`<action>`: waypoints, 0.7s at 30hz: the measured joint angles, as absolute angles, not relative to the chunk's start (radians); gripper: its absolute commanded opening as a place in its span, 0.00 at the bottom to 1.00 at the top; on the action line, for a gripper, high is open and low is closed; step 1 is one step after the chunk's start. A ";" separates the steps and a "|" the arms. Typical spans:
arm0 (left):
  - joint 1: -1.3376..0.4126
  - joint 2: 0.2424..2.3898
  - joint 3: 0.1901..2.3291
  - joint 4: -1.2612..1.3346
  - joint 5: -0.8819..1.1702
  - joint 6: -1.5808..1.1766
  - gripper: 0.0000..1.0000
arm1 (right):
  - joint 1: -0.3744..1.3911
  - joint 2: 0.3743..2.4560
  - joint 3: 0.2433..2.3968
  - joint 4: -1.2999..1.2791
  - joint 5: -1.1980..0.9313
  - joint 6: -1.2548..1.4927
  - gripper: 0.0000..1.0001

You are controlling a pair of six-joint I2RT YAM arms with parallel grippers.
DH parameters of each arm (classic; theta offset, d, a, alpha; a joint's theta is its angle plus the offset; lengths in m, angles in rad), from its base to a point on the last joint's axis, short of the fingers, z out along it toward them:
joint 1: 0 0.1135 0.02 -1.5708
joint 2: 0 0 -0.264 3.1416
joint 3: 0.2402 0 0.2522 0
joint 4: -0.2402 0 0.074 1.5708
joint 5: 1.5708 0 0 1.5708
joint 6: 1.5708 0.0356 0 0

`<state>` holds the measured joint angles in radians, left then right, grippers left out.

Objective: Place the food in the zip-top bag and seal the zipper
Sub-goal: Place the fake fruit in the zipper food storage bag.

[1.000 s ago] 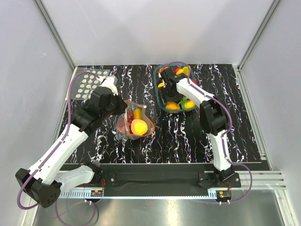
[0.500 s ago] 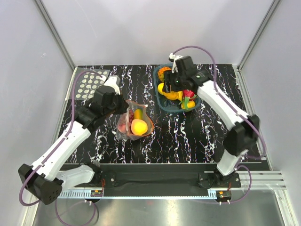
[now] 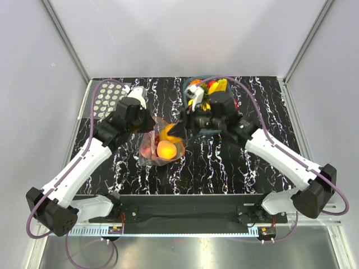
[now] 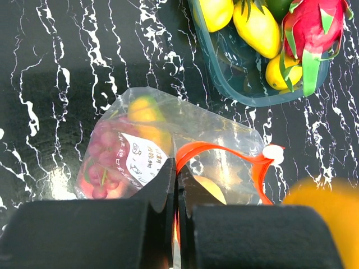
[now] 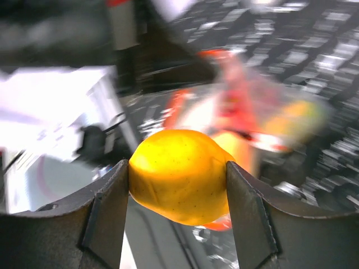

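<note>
The clear zip-top bag (image 3: 152,152) lies at mid-table with an orange round fruit (image 3: 164,149) and red-purple grapes (image 4: 104,162) inside. Its red-orange zipper (image 4: 216,147) arches open. My left gripper (image 4: 177,176) is shut on the bag's mouth edge at the zipper, holding it up; in the top view the left gripper (image 3: 149,123) is at the bag's far-left edge. My right gripper (image 5: 178,179) is shut on a yellow-orange fruit (image 5: 179,174). In the top view the right gripper (image 3: 176,131) holds this fruit (image 3: 168,133) at the bag's mouth.
The dark teal tray (image 4: 247,96) sits behind and right of the bag, holding yellow fruits (image 4: 255,25) and a pink dragon fruit (image 4: 308,28); my right arm partly covers the tray (image 3: 187,89) in the top view. A clear sheet with white dots (image 3: 106,101) lies at the far left.
My right arm has swung left from the tray, carrying the yellow-orange fruit to the bag's mouth. My left gripper keeps its hold on the bag edge, shifted slightly.
</note>
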<state>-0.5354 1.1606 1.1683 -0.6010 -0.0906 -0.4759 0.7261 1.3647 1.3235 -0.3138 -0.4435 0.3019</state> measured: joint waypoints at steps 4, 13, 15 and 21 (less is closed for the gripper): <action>-0.535 1.160 1.186 -0.628 -0.102 -0.475 0.00 | 0.812 1.366 1.257 -0.163 -0.493 0.333 0.40; -0.535 1.144 1.196 -0.679 -0.119 -0.475 0.00 | 0.833 1.484 1.203 0.064 -0.439 0.372 0.62; -0.535 1.141 1.196 -0.686 -0.118 -0.475 0.00 | 0.834 1.517 1.203 0.086 -0.397 0.373 0.91; -0.527 1.138 1.196 -0.698 -0.112 -0.475 0.00 | 0.836 1.536 1.171 0.117 -0.294 0.380 0.99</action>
<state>-0.5266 1.1381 1.1957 -0.6975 -0.1116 -0.4751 0.8360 1.5364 1.1709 0.1173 -0.2935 0.3798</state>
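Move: The bag's open mouth, where the orange fruit in the right fingers is headed, lies about 7 cm to the left of the right hand, 3 cm ahead and some 10 cm below. The round fruit already in the bag is about 4 cm left, 2 cm ahead and 19 cm down; the fruit tray stands some 22 cm ahead and 13 cm right, 22 cm down. For the left hand, shut on the zipper rim, the mouth's middle is about 6 cm right, 2 cm back and 4 cm below. Leftward and back at first, by some 5 cm in all, the right hand carries the orange fruit towards the bag, then curves forward while still edging left and sinks about 5 cm to the mouth. As it comes down, the fingers open from their hold to fully wide and let go of the fruit. The left hand keeps its pinch on the orange zipper rim, drifting slightly left and back. ##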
